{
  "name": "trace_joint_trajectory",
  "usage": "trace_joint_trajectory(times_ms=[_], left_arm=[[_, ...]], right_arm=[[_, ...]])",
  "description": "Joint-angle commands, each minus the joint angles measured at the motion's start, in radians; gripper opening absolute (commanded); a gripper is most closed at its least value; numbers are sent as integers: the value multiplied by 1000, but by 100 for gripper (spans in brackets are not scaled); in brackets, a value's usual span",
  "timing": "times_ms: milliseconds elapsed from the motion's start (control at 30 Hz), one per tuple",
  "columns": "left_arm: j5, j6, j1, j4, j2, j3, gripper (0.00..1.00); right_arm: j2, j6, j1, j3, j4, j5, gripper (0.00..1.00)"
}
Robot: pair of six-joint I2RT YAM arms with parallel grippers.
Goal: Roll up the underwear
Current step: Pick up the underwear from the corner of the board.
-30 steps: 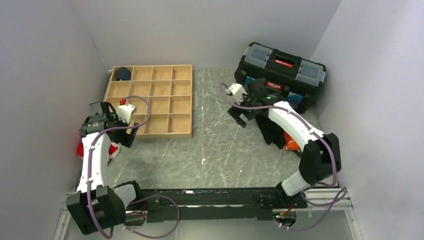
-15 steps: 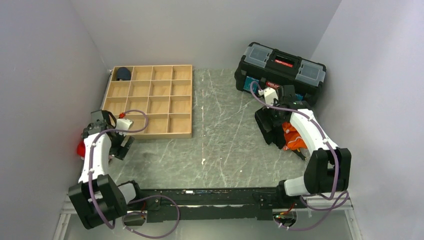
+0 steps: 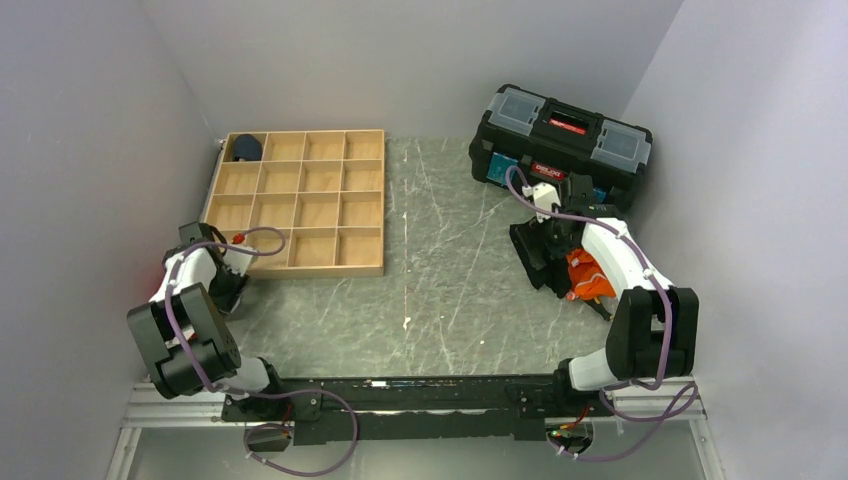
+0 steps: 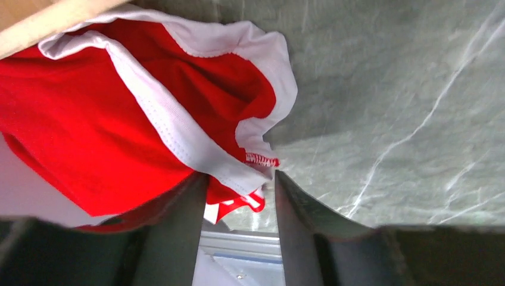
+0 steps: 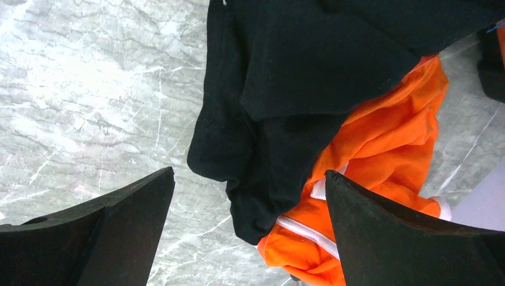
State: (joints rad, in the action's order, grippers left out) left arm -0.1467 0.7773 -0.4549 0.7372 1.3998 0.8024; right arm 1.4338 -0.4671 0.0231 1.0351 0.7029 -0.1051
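The underwear is bright red with white trim and lies loosely crumpled on the marble table by the left wall. Only a sliver of it shows in the top view, behind my left arm. My left gripper is down at it with the jaws partly open. The white-trimmed hem lies between the fingertips, not visibly squeezed. In the top view this gripper sits just off the tray's near left corner. My right gripper is wide open and empty, hovering above a black cloth.
A wooden compartment tray stands at back left, with a navy rolled bundle in its far left cell. A black toolbox stands at back right. The black cloth and an orange cloth are piled under my right gripper.
My left arm has folded back and swung left from the tray, down onto the red underwear. My right arm moved right from the table's middle to above the black and orange cloths.
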Motion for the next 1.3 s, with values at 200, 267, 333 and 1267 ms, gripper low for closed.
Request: trace_joint_trajectory(times_ms=[200,267,333,1267], left_arm=[[332,21,65,151,-68,53,0],[412,6,162,216,-118,67,0],[459,-38,295,253,-165,88,0],[829,-411,1104,205,227,954,0]], right_arm=[[-16,6,-48,-7,-27,8,100],[-14,7,-62,3,-19,6,100],[-12,7,-72,15,-9,2,100],[127,71,-62,62,-11,-78,100]])
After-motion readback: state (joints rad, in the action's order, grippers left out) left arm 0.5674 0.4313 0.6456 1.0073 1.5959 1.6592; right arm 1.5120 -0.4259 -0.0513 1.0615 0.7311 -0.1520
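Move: The left hand is low at the board's near-left corner, with its fingers either side of the edge of the red underwear. The garment's middle is some 5 cm ahead, about level sideways and 1 cm lower. The board's middle is roughly 28 cm ahead and 22 cm to the right; the dark bundle in its far-left compartment is about 44 cm ahead and 10 cm to the right. From the right hand, the underwear is about 90 cm to the left, 7 cm back and 7 cm lower. Down by barely half a centimetre while the fingers finish closing on the underwear's edge, then fast to the right by about 44 cm and up some 20 cm, the left hand carries the pinched cloth past the board's near side, turning clockwise as its fingers tilt to point rightward. The right hand, still open over the black cloth, edges about 2 cm right, then sinks slightly. ##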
